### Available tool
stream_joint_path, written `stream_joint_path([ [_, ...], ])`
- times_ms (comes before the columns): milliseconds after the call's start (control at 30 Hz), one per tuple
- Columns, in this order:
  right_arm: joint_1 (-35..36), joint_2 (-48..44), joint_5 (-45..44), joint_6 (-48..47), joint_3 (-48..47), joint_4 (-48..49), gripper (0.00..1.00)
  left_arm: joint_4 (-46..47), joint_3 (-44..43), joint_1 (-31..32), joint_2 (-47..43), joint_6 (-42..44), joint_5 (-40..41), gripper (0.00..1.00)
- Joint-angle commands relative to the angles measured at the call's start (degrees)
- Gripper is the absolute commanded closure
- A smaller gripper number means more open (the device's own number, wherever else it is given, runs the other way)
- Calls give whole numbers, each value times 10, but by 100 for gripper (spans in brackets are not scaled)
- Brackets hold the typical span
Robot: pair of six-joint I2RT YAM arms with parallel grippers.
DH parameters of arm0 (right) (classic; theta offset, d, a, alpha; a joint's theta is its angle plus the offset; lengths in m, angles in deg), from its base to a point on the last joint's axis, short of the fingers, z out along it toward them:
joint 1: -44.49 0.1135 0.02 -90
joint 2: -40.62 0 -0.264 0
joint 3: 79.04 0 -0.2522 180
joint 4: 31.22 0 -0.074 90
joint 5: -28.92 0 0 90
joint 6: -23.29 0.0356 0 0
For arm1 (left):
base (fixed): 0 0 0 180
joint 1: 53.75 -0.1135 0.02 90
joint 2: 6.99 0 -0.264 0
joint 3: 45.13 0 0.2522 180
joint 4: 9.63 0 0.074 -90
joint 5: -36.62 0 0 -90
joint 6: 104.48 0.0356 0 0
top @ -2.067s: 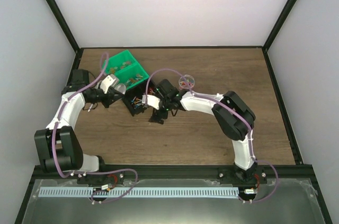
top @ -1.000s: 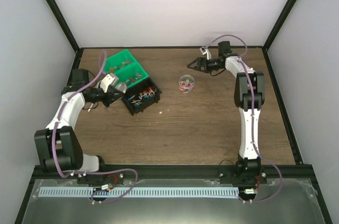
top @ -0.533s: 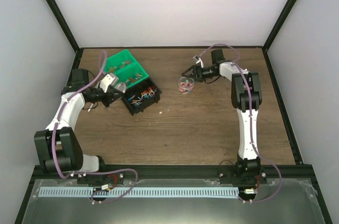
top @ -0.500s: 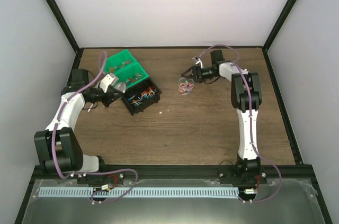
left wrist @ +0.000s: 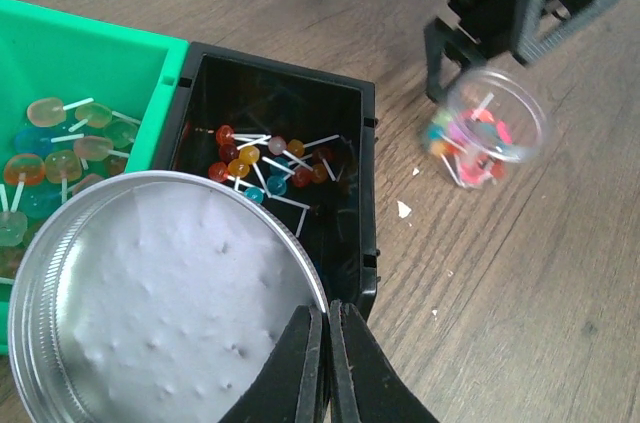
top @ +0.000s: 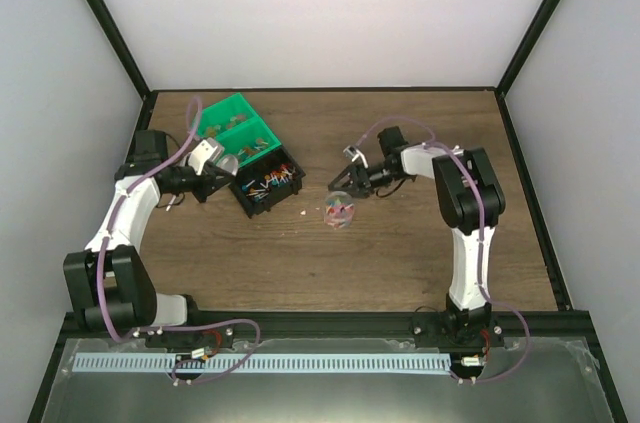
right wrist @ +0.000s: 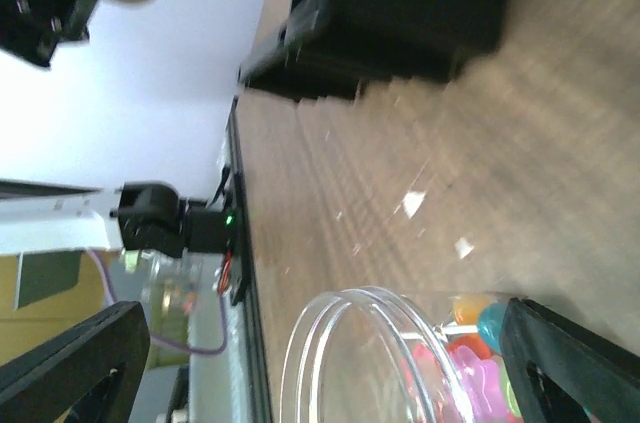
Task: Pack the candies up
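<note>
The candies are tiny bright lollipops. Some lie in the black bin point(top: 266, 183) point(left wrist: 270, 158), and others fill a clear round jar point(top: 340, 211) point(left wrist: 483, 130) point(right wrist: 470, 368) on the wood just right of that bin. My right gripper point(top: 344, 187) point(left wrist: 486, 53) point(right wrist: 320, 363) is open, its fingers behind the jar. My left gripper point(top: 216, 169) point(left wrist: 328, 333) is shut on the rim of a round silver lid point(top: 207, 154) point(left wrist: 160, 303), held above the bins.
A divided green bin point(top: 236, 129) point(left wrist: 70, 73) with duller lollipops adjoins the black bin at the back left. Small white scraps point(top: 303, 211) point(left wrist: 404, 209) lie on the wood between bin and jar. Black frame rails edge the table.
The right gripper swung from the back of the table to the jar. The jar has shifted toward the front and slightly left with it. The left arm and lid have not moved.
</note>
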Motion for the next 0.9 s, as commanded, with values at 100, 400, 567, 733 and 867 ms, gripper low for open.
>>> stream_joint_path([
  [100, 63, -65, 37, 23, 128, 59, 2, -10, -2, 9, -14, 18, -10, 96],
  [400, 75, -137, 10, -15, 149, 67, 2, -48, -37, 65, -5, 37, 11, 96],
  [567, 57, -216, -33, -37, 141, 100, 2, -84, -87, 129, 20, 44, 24, 96],
  [733, 50, -305, -97, -113, 144, 102, 1, -112, -137, 199, 44, 38, 29, 96],
  [867, 50, -384, -133, -183, 163, 103, 0, -133, -176, 261, 66, 28, 17, 96],
])
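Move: The jar of candies stands just back of the open right gripper, about 6 cm towards the base, 1 cm left and 3 cm lower, its far side against the lower finger. The black box lies some 19 cm to the right gripper's left and 3 cm farther out. From the left gripper, which holds the lid, the jar is about 27 cm right, 4 cm back and 12 cm down; the black box is 9 cm right and 5 cm ahead, the green box roughly 17 cm straight ahead. Keep the right gripper open and drag the jar about 11 cm back towards the base with the lower finger on its far side; then back off slightly forward and lift clear by some 13 cm, rolling the forward side up. Meanwhile bring the left gripper, still pinching the lid's edge, rightwards past the black box towards the jar, rising a little and turning about 20 degrees clockwise. ##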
